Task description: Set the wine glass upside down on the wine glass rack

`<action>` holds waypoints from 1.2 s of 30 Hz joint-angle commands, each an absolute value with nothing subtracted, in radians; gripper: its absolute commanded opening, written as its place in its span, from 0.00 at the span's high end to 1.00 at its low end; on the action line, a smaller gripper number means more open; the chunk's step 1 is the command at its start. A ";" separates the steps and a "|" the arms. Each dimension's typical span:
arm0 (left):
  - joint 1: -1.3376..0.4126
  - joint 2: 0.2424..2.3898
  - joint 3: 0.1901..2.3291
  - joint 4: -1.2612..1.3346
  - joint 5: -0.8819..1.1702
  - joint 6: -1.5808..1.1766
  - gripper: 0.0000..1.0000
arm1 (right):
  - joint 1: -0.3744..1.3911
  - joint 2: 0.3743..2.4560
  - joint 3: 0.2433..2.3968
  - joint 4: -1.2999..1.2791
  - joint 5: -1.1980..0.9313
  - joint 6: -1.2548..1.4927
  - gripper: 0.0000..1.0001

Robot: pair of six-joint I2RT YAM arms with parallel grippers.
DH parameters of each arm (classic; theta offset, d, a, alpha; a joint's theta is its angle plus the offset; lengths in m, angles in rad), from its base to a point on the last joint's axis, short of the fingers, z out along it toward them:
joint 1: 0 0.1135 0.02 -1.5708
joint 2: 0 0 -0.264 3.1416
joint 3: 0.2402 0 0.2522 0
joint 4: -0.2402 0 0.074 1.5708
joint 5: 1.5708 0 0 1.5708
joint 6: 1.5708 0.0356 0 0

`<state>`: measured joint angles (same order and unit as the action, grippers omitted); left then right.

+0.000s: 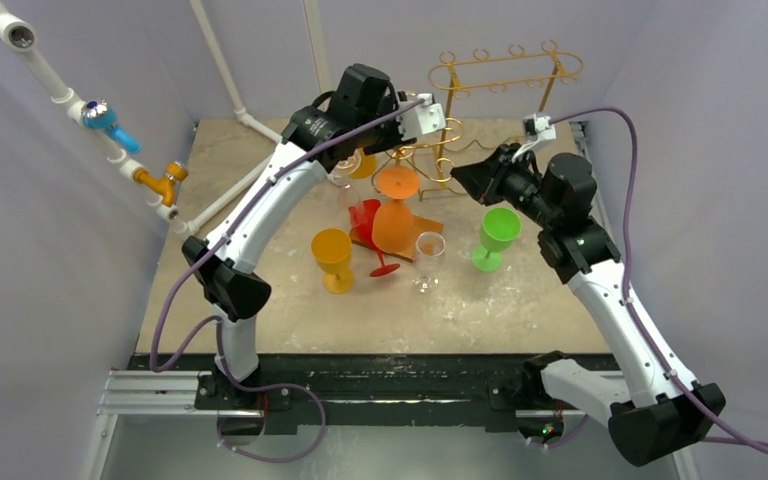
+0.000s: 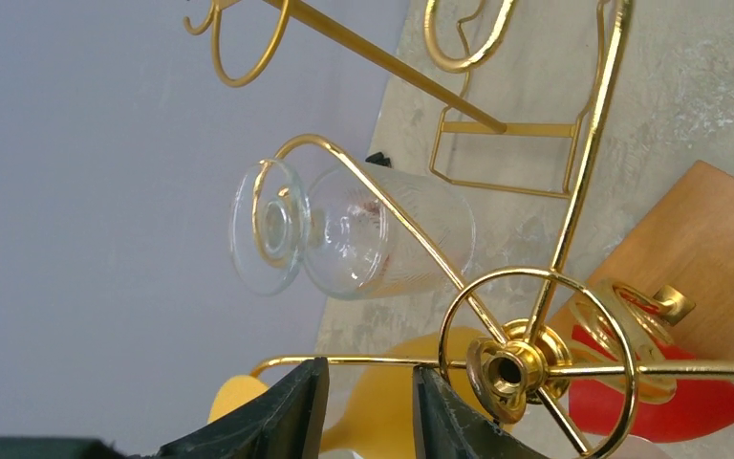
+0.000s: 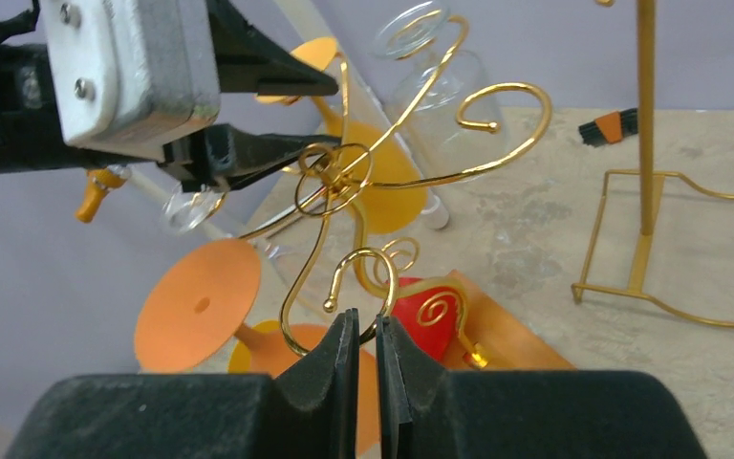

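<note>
A clear wine glass (image 2: 382, 239) hangs upside down from a curled arm of the gold wine glass rack (image 2: 507, 368), its base (image 3: 411, 24) on top. My left gripper (image 2: 368, 368) is open just short of the rack's hub. One gold arm runs across its fingertips, and nothing sits between the fingers. From above, the left gripper (image 1: 407, 140) hovers over the rack (image 1: 430, 160). My right gripper (image 3: 364, 320) is shut on a lower hook of the rack (image 3: 330, 177), reaching in from the right side (image 1: 460, 172).
An orange glass (image 1: 395, 215) is upside down below the rack. A yellow glass (image 1: 332, 258), a clear glass (image 1: 428, 258) and a green glass (image 1: 497, 235) stand upright. A red glass (image 1: 365, 222) lies on a wooden board. A taller gold rack (image 1: 505, 70) stands behind.
</note>
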<state>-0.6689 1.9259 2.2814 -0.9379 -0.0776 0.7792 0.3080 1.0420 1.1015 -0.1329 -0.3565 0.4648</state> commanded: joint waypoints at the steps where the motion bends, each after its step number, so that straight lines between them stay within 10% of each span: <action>1: -0.707 1.932 2.330 -0.947 -0.484 0.689 0.59 | 0.388 1.041 1.056 -0.215 -0.450 0.485 1.00; 11: -0.715 1.904 2.289 -0.935 -0.482 0.687 0.58 | 0.399 1.024 1.047 -0.240 -0.403 0.467 0.97; 20: -0.717 1.852 2.276 -0.930 -0.486 0.679 0.41 | 0.399 0.990 1.092 -0.301 -0.369 0.431 0.44; 24: -0.716 1.835 2.275 -0.952 -0.474 0.666 0.39 | 0.397 0.975 1.130 -0.352 -0.349 0.409 0.03; 36: -0.726 1.684 2.246 -1.025 -0.376 0.552 0.22 | 0.394 0.899 0.990 -0.400 -0.271 0.415 0.01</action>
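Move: My right fingers are shut at a rack arm's hook, about 1 cm to their left. The standing clear glass is about 3 cm back, 5 cm left and 24 cm below; the hanging orange glass 3 cm back, 9 cm left, 8 cm lower; the green goblet 2 cm ahead, 8 cm right, also 24 cm down. My left hand has the rack's hub about 2 cm ahead and 5 cm below, and the hanging yellow glass 3 cm ahead, 7 cm left, 8 cm lower. With my right hand still pinching the hook, I swing the rack arm some 4 cm left and back, then open the fingers wide and draw back and down about 5 cm towards the clear glass. My left hand backs out from beside the hub, first right and up, then up and finally back, some 7 cm higher overall, fingers spreading as it climbs. ##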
